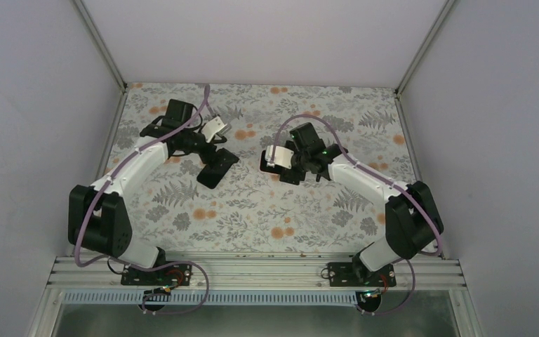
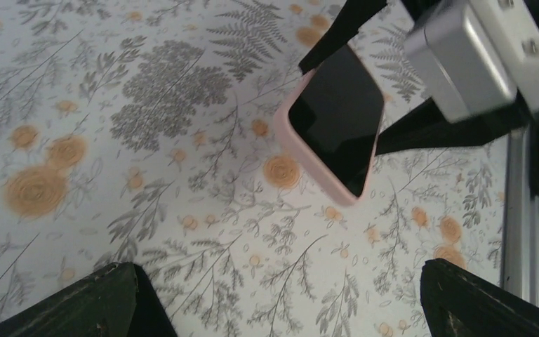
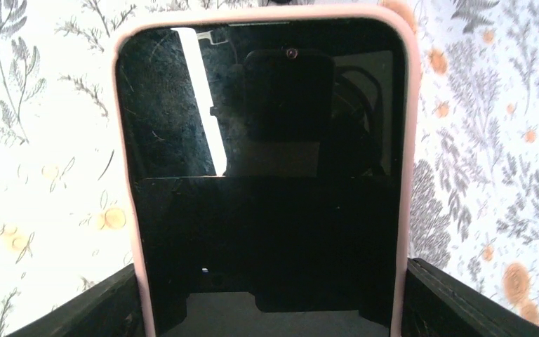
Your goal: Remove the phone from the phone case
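Note:
The phone (image 3: 267, 175), with a dark screen, sits in a pink phone case (image 3: 410, 140). My right gripper (image 3: 274, 295) is shut on the case across its width, one black finger on each long side, and holds it tilted above the table. In the left wrist view the phone (image 2: 340, 116) and its pink case (image 2: 309, 158) hang at upper right between the right arm's fingers (image 2: 435, 130). My left gripper (image 2: 281, 302) is open and holds nothing, a short way from the phone. From above, the left gripper (image 1: 217, 168) is left of the case (image 1: 263, 161).
A floral cloth (image 1: 253, 210) covers the table. White walls close in the back and both sides. A metal rail (image 1: 253, 270) runs along the near edge by the arm bases. The right wrist's silver camera housing (image 2: 463, 63) is close to the phone.

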Controlling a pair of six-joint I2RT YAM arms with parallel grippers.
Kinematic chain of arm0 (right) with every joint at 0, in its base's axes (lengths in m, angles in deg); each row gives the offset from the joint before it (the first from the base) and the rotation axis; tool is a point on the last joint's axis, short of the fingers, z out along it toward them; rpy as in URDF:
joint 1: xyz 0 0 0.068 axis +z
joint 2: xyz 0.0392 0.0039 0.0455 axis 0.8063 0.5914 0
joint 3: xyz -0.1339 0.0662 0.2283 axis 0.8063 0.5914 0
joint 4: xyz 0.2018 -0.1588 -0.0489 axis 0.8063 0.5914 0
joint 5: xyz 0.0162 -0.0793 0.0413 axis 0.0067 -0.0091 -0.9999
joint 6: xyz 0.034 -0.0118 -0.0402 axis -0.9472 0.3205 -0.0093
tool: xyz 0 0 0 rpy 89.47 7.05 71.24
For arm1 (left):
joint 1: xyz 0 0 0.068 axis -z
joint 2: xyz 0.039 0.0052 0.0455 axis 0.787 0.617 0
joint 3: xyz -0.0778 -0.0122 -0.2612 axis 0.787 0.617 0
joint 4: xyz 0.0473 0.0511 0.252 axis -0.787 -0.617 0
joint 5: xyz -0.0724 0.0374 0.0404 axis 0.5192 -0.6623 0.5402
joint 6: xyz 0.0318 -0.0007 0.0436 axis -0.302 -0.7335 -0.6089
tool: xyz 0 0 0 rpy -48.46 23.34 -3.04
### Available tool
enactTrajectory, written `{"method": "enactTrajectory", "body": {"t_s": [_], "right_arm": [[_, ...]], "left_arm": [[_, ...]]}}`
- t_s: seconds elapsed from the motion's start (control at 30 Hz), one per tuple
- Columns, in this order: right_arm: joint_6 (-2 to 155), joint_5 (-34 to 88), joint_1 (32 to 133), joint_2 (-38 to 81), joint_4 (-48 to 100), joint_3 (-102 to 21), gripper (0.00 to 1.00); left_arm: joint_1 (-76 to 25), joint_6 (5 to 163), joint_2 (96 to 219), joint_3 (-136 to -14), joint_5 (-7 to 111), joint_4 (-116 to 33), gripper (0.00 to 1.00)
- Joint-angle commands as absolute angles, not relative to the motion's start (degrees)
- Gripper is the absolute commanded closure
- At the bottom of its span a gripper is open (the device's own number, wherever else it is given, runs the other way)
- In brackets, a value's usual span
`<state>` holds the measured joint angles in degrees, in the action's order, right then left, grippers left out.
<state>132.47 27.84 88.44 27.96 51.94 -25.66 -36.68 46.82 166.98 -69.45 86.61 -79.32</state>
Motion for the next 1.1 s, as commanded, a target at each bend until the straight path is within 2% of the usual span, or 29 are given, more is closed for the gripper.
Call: {"method": "enactTrajectory", "body": {"t_s": [0.0,0.67,0.83,0.97,1.07], "right_arm": [[130.2,30.9,91.2,29.0,45.2,-28.7,0.17],[129.9,40.8,98.4,34.2,35.8,-32.9,0.16],[129.8,43.6,98.5,34.7,31.9,-32.8,0.16],[129.8,43.5,98.5,34.0,30.8,-32.2,0.16],[129.2,42.7,98.8,33.4,30.5,-31.9,0.17]], "left_arm": [[-35.5,48.2,171.3,-73.9,90.9,-80.8,0.00],[-32.9,47.0,186.6,-85.0,99.3,-85.1,0.01],[-32.8,44.1,188.3,-86.6,100.2,-88.8,0.14],[-32.8,43.0,188.4,-86.6,99.9,-90.3,0.17],[-32.8,43.7,188.2,-86.8,100.9,-89.1,0.27]]}}
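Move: My right hand already holds the cased phone by its long sides; the case's middle lies about 3 cm to the left of that hand, level with it ahead and in height. The left gripper is some 22 cm to my right hand's left, 1 cm ahead and 7 cm higher. From my open left hand the phone case is about 18 cm right, level ahead, 6 cm below; the loose black phone lies 3 cm left, 4 cm ahead and 18 cm below. I bring the case and my left gripper together: my right hand keeps its grip and carries the case about 6 cm left, then 3 cm forward, rising a little as its fingers tip up 15 degrees. My left hand goes some 5 cm right while sinking and easing forward, tips down, then partly closes around the case's free end, drawing slightly back. ##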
